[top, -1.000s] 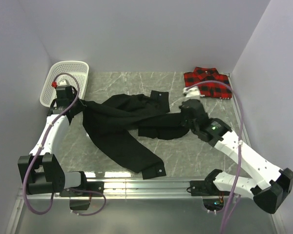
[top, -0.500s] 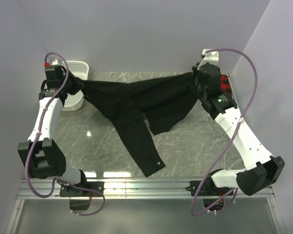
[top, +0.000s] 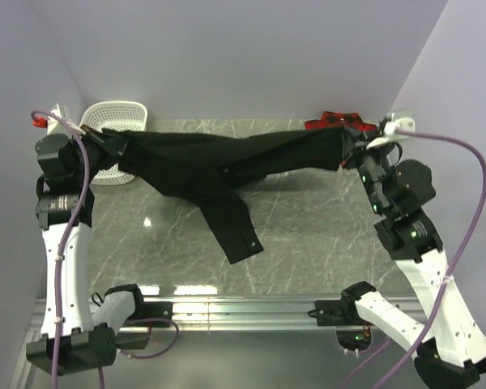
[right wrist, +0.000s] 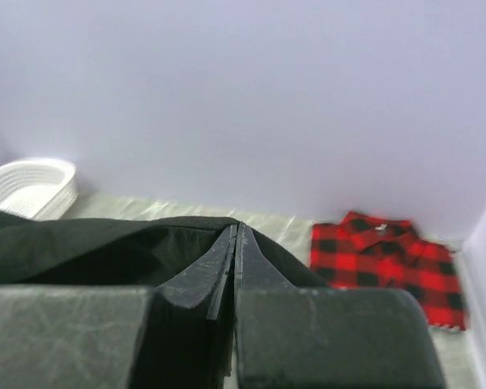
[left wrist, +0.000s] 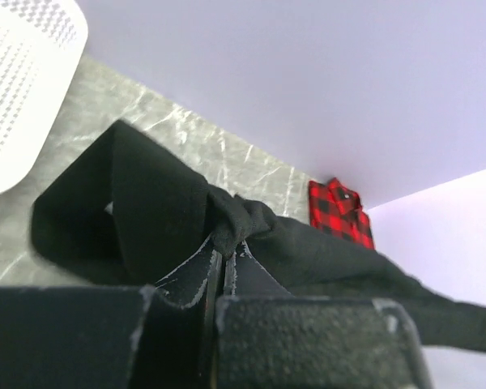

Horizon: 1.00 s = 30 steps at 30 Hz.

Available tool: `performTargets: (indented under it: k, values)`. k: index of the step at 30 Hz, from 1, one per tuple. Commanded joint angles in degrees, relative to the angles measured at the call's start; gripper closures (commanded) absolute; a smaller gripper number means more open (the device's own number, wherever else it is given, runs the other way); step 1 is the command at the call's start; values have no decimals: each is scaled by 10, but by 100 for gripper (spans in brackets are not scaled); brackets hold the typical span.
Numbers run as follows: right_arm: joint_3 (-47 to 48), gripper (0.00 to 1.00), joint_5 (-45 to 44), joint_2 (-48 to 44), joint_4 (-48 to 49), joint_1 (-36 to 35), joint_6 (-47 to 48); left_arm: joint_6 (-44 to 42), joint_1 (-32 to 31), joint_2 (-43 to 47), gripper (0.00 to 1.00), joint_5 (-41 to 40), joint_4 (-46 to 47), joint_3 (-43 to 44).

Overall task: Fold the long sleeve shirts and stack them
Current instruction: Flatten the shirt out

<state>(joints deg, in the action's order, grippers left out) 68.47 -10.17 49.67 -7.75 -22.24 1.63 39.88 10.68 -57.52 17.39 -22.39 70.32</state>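
Observation:
The black long sleeve shirt (top: 227,162) hangs stretched in the air between my two grippers, one sleeve (top: 231,231) drooping toward the marble table. At the left end my left gripper (top: 105,139) is shut on a bunch of its cloth (left wrist: 227,223). My right gripper (top: 350,139) is shut on the other end (right wrist: 146,243). The red-and-black plaid shirt (top: 332,121) lies folded in the far right corner, mostly hidden behind the black one in the top view. It shows plainly as the plaid shirt (right wrist: 385,255) in the right wrist view and the plaid shirt (left wrist: 340,212) in the left.
A white mesh basket (top: 117,117) stands at the far left against the back wall, partly behind the left gripper. Walls close in the grey marble table (top: 308,235) on three sides. A metal rail (top: 243,309) runs along the near edge.
Both arms have lifted the black shirt off the table and pulled apart, left arm leftward, right arm rightward. The shirt went from lying slack on the table to a taut horizontal span.

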Motion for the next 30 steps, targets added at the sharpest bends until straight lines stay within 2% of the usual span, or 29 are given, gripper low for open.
performTargets:
  k: [1,4,8,13,17,20,22,24,26,27,30]
  values:
    - [-53,100,66,-31,-60,-2,-38,-26,3,19,99,-45,-56,-39]
    - [-99,100,60,-62,-77,-2,-72,-38,3,43,99,-76,-70,-55]
    - [-100,100,54,-51,-70,-2,-74,-42,3,37,99,-80,-52,-41]
    - [-20,100,29,45,-54,-1,-40,-34,2,-43,99,-34,-23,24]
    - [63,100,-20,175,-24,1,23,-19,2,-165,99,-1,14,98]
    - [168,100,-62,249,-3,7,59,-13,2,-253,100,42,3,203]
    - [211,100,-74,273,-6,6,74,-14,0,-279,100,64,4,271]
    - [229,100,-78,265,26,8,93,-21,-8,-277,99,78,37,295]
    - [185,100,-63,234,74,7,108,-30,-13,-240,99,80,77,283]
    - [164,100,-52,198,127,7,114,-33,-12,-224,98,82,117,255]
    - [105,100,-24,155,162,7,119,-42,-12,-162,99,79,165,180]
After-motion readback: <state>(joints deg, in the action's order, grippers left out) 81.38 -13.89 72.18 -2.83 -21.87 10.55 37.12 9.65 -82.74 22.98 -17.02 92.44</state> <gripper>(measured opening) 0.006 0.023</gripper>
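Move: Both hands hold the black shirt stretched between them in the air. The clear middle of the table lies about 3 cm ahead and 26 cm right of the left hand, some 37 cm below; from the right hand it is about 6 cm ahead, 23 cm left and 45 cm down. The basket stands roughly 21 cm ahead and 16 cm left of the left hand, 32 cm lower. The folded plaid shirt is some 30 cm ahead and 14 cm right of the right hand, 44 cm below. Down and slightly back first, the left hand by about 6 cm and the right by nearly 11, fingers tipping down; then both swing quickly forward about 14 cm towards the back wall, climbing, and end rising and easing back a little as the fingers tip up again. Both grippers stay shut on the black shirt's edge, flapping it out over the table. ##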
